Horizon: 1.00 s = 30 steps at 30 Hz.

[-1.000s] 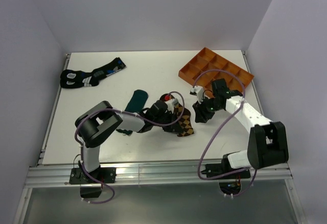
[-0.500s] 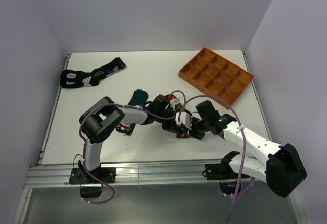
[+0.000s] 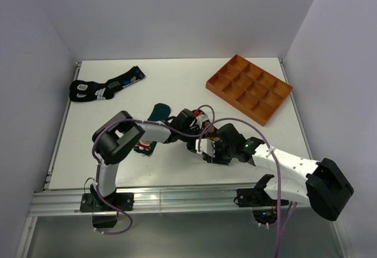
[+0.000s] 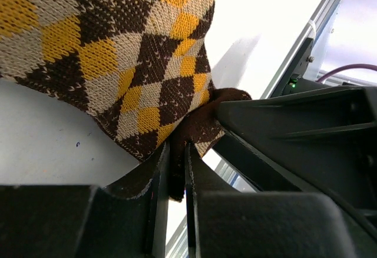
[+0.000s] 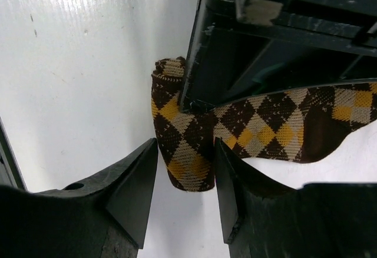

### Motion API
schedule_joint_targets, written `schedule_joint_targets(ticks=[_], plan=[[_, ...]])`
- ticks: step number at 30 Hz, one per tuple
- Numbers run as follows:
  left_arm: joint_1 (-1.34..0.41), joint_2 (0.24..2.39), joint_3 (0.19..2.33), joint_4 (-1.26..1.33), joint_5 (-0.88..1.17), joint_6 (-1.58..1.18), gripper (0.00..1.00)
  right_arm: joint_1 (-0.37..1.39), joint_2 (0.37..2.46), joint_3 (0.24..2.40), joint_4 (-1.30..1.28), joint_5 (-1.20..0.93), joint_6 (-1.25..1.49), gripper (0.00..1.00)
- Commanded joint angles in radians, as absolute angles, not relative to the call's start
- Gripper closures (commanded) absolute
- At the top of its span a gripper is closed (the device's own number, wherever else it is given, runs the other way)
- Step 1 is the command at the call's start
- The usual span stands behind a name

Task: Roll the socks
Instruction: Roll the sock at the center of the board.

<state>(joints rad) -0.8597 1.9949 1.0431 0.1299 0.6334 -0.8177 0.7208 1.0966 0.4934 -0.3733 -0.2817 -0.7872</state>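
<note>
The brown-and-yellow checkered sock (image 4: 118, 52) lies on the white table. My left gripper (image 4: 177, 155) is shut on its dark brown end. In the right wrist view the sock (image 5: 265, 131) is folded, and its rounded fold sits between the fingers of my right gripper (image 5: 184, 155), which is open and straddles it. From above, both grippers meet mid-table, left gripper (image 3: 199, 127) and right gripper (image 3: 211, 147), and they hide most of that sock. The teal sock (image 3: 158, 113) lies just left of them, partly under the left forearm.
A dark pair of socks (image 3: 103, 87) lies at the back left. An orange compartment tray (image 3: 248, 87) stands at the back right. The table's metal front rail (image 3: 177, 198) runs along the near edge.
My right arm has swung from beside the orange tray down and left to the checkered sock, its fingers now around the fold. The left gripper has kept its grip.
</note>
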Motion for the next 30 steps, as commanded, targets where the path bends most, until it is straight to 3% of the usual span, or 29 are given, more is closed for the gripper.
schedule_joint_targets(ticks=[1,6,10,17,25,30], plan=[[-0.865,2.049,1.031,0.012,0.597,-0.793,1.0,0.741,1.103,0.479,-0.328,-0.239,-0.798,0.5],[-0.864,2.052,1.035,0.018,0.601,-0.801,1.0,0.758,1.137,0.462,-0.304,-0.218,-0.793,0.51],[-0.861,2.048,1.026,0.043,0.607,-0.824,1.0,0.758,1.163,0.457,-0.293,-0.215,-0.772,0.72],[-0.861,2.011,0.959,0.162,0.58,-0.958,0.94,0.755,1.15,0.44,-0.299,-0.229,-0.733,0.93],[-0.865,1.882,0.804,0.362,0.414,-1.114,0.85,0.672,1.204,0.508,-0.39,-0.371,-0.756,0.97],[-0.88,1.861,0.77,0.4,0.356,-1.152,0.86,0.562,1.34,0.636,-0.506,-0.48,-0.801,0.97]])
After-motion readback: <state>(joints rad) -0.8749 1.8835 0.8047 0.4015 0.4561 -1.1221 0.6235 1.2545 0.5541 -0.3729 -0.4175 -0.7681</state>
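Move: The checkered sock's rolled near end lies some 2 cm below the right hand and 1 cm to its left, between the open fingers; the left hand already grips it, its middle about 2 cm to that hand's right. From the right hand, the sock's flat body stretches about 10 cm ahead and 4 cm left, the green sock lies roughly 12 cm ahead and 24 cm left, and the wooden tray 26 cm ahead and 12 cm right. Right hand sinks some 1.5 cm and pinches the rolled end; left, still gripping, swivels about 15 degrees counter-clockwise. ##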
